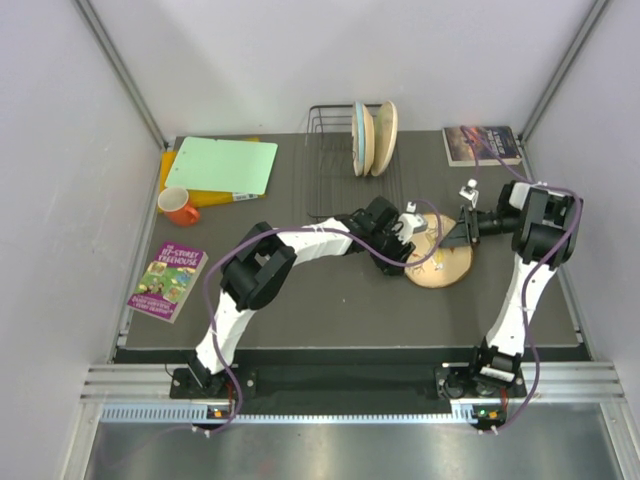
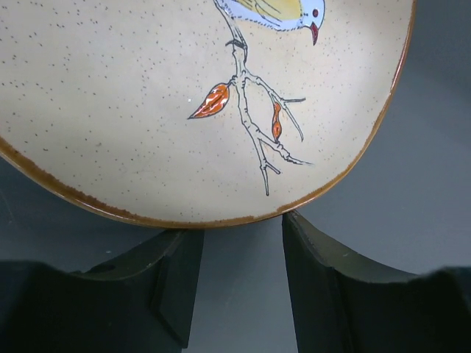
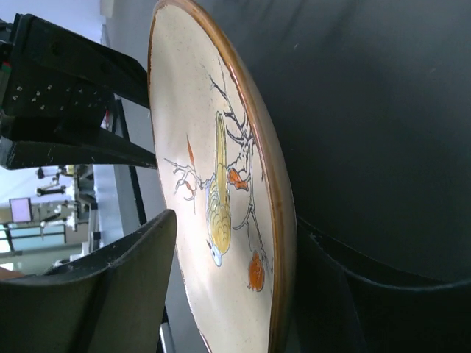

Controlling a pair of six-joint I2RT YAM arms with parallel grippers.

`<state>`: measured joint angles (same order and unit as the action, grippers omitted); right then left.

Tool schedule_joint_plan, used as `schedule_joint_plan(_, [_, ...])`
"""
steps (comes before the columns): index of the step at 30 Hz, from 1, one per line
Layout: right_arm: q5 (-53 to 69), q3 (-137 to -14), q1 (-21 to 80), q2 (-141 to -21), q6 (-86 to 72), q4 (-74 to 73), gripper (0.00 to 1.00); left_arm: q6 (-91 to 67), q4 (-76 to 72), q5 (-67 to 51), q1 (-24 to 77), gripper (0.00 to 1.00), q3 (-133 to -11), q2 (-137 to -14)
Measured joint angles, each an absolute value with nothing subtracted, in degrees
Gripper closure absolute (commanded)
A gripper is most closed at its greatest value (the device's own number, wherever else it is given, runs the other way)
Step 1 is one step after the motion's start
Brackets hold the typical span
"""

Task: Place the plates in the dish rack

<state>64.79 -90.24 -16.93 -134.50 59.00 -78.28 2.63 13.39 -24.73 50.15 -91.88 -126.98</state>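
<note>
A peach-tan plate [image 1: 445, 265] with a bird-and-leaf pattern sits right of the table's centre, tilted up on its rim. My right gripper [image 1: 452, 232] straddles its rim and is closing on it. One finger lies on the patterned face [image 3: 221, 184] and the other behind the underside. My left gripper [image 1: 410, 232] stands open at the plate's left edge, its fingertips [image 2: 176, 243] touching the brown rim of the plate [image 2: 184, 95]. The black wire dish rack [image 1: 325, 170] stands at the back with a light blue plate [image 1: 357, 138] and a cream plate [image 1: 384, 136] upright in it.
A green folder [image 1: 232, 165] lies over an orange one at the back left, with an orange mug [image 1: 180, 206] beside it. One book [image 1: 167, 283] lies at the left edge and another book [image 1: 482, 145] at the back right corner.
</note>
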Motion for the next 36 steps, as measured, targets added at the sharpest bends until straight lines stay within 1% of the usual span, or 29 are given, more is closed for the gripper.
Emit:
schedule_joint_plan(4, [64.8,-90.0,-16.7,-134.8,58.9,-79.2,0.41,2.4,15.0,-25.0,50.2,0.48,-92.2,-126.9])
schedule_joint_plan(5, [64.7,-90.0,-16.7,-134.8,58.9,-79.2,0.47,2.4,15.1,-25.0,50.2,0.48,-92.3,-126.9])
schedule_joint_plan(7, [64.4,-90.0,-16.7,-134.8,59.1,-79.2,0.54,2.4,15.3,-25.0,50.2,0.48,-92.4,-126.9])
schedule_joint_plan(8, [64.1,-90.0,-16.7,-134.9,59.2,-78.8,0.63,2.4,15.5,-25.0,50.2,0.47,-92.4,-126.9])
schedule_joint_plan(10, [63.7,-90.0,-16.7,-135.3,59.4,-78.2,0.76,2.5,16.1,-25.0,50.3,0.47,-92.5,-126.8])
schedule_joint_plan(11, [63.3,-90.0,-16.7,-135.6,59.3,-77.8,0.87,2.5,16.6,-24.9,50.3,0.46,-92.5,-126.7])
schedule_joint_plan(13, [63.3,-88.7,-16.8,-135.6,58.9,-77.7,0.99,2.5,18.2,-24.5,50.5,0.46,-92.2,-126.1])
schedule_joint_plan(18, [62.4,-82.4,-17.2,-133.3,59.3,-78.2,1.0,2.4,15.7,-24.9,51.3,0.45,-85.0,-121.4])
schedule_joint_plan(22, [56.9,-79.0,-16.6,-127.9,59.3,-77.9,1.0,2.9,12.8,-24.2,51.9,0.45,-80.0,-117.6])
schedule_joint_plan(25, [50.9,-78.5,-16.3,-120.2,59.3,-77.0,1.0,3.2,12.9,-22.3,49.9,0.55,-79.5,-112.7])
schedule_joint_plan(26, [49.7,-78.5,-16.4,-117.8,59.2,-76.4,1.0,3.4,12.9,-21.4,48.8,0.72,-79.6,-110.2])
schedule_joint_plan(27, [48.2,-79.1,-16.6,-114.9,58.7,-75.9,1.0,3.6,12.8,-20.2,48.1,0.97,-80.1,-107.2])
schedule_joint_plan(28, [47.1,-80.3,-16.9,-112.2,58.0,-75.8,1.0,3.5,12.6,-19.2,46.1,1.0,-80.8,-104.9])
schedule_joint_plan(32, [45.9,-87.7,-17.9,-103.9,53.6,-75.4,1.0,4.9,8.0,-12.7,38.2,1.0,-86.3,-96.6])
schedule_joint_plan(36, [47.3,-98.1,-18.2,-101.4,46.9,-76.0,1.0,4.4,2.4,-7.5,26.4,1.0,-89.9,-92.4])
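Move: The loose plate's middle lies about 5 cm left of the right hand and 3 cm back, at about its height, with the open fingers already straddling its right rim. The rack's middle is some 24 cm left and 16 cm ahead of this hand; the dark book about 22 cm ahead, 7 cm right. From the left hand the plate is 9 cm right and 4 cm ahead, the rack 11 cm left and 22 cm ahead. The right fingers close on the plate's right rim and pinch it; the hand draws back about 6 cm, then lifts some 17 cm while swinging forward again and a little right, its fingers tipping down. The left fingertips, at the plate's left rim, first drift back about 4 cm, then leave, sweeping steeply up, left and forward, away from the plate, and shut. ##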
